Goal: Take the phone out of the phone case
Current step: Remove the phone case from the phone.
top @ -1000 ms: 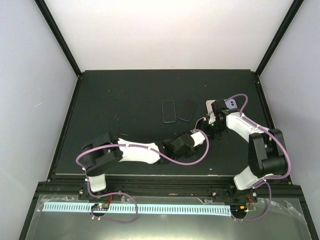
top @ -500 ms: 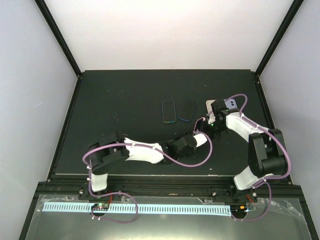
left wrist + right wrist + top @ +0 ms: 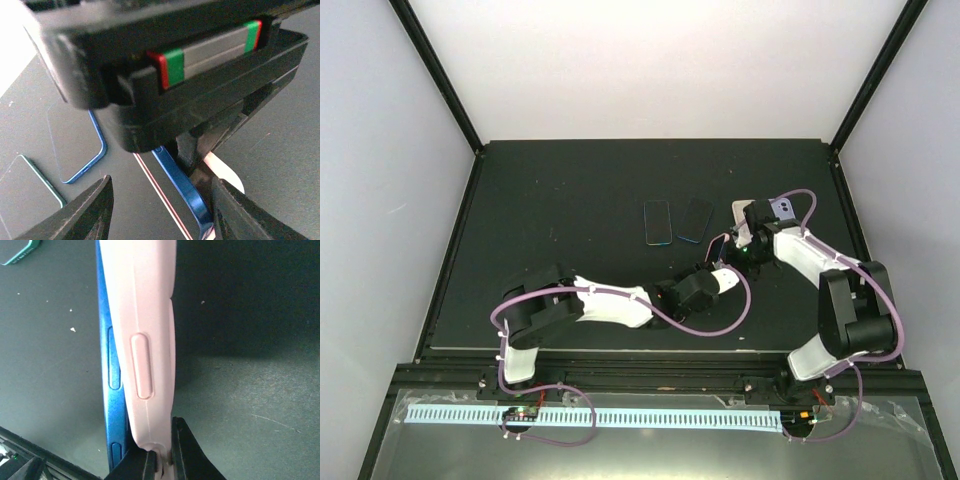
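My right gripper (image 3: 162,456) is shut on the bottom edge of a pale pink phone case (image 3: 147,340) and holds it on edge above the dark table. A blue phone (image 3: 113,390) sits against the case's left side, its side buttons showing. In the left wrist view the blue phone's edge (image 3: 184,184) runs between my left gripper's (image 3: 160,212) open fingers (image 3: 85,212), with a strip of the pink case (image 3: 223,171) behind it. From above, the left gripper (image 3: 723,270) sits just below the right gripper (image 3: 736,249), with the blue phone (image 3: 719,244) beside them.
Two phones lie flat side by side on the mat, one with a blue rim (image 3: 658,221) and a darker one (image 3: 695,219). A lilac phone-like thing (image 3: 785,207) lies partly under the right arm. The mat's right edge (image 3: 850,230) is close by.
The left arm has shifted only slightly, keeping its open gripper at the held phone and case. The right arm has stayed in place.
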Controlling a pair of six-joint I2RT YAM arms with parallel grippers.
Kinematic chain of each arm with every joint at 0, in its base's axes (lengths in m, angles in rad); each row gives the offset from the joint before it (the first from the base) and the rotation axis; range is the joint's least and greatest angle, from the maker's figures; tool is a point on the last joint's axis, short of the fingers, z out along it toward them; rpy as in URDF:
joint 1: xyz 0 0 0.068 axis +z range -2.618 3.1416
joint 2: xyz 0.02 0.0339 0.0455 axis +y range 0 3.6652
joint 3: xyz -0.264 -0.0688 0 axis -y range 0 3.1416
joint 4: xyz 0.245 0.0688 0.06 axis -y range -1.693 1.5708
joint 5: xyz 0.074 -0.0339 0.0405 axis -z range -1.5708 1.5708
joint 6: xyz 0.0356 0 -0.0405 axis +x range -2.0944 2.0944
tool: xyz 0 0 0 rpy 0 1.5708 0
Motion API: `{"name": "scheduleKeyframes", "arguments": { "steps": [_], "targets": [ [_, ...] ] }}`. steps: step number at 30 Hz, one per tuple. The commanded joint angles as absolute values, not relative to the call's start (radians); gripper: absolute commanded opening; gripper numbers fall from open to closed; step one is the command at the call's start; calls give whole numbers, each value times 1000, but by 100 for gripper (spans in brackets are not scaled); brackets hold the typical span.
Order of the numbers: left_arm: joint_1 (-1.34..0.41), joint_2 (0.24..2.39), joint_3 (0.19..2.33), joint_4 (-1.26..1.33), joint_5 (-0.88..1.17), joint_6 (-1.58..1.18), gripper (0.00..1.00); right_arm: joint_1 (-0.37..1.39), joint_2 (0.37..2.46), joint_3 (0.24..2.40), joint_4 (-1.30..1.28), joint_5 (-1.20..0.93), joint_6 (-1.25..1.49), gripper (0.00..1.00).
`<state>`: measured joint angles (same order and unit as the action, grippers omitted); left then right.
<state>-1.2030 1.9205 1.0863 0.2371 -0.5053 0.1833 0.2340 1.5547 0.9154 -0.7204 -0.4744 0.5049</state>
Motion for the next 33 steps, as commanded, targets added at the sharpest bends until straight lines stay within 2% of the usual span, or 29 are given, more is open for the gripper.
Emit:
{"name": "scheduleKeyframes", "arguments": {
  "steps": [1,20,33],
  "targets": [
    [-1202,1938,1096,222,-599,220,53,232,1497,912,-703,-561,516,1],
    [-1177,1854,1003,277,-548,132,25,218,1419,879,-643,-651,537,1],
    [-1172,1808,987,300,-528,101,5,218,1406,873,-620,-632,541,1]
  ]
}}
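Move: The blue-edged phone, half out of the pink case, has its near end already between the left gripper's open fingers; its middle lies about 4 cm ahead, 1 cm to the right and 1 cm above. On the table some 9 cm below, the loose blue phone lies about 13 cm ahead and 4 cm left, the green phone 13 cm ahead and 14 cm left. From the right gripper, which pinches the case, the held phone's middle is about 3 cm ahead, 3 cm left and 3 cm higher. Close the left gripper from about half open until its fingertips pinch the near end of the phone by its two faces, easing that hand about 1.5 cm left and as much up. Meanwhile keep the right fingers shut on the pink case and lift it some 3 cm, drifting left with the left hand and rolling about 10 degrees so its left side rises. ##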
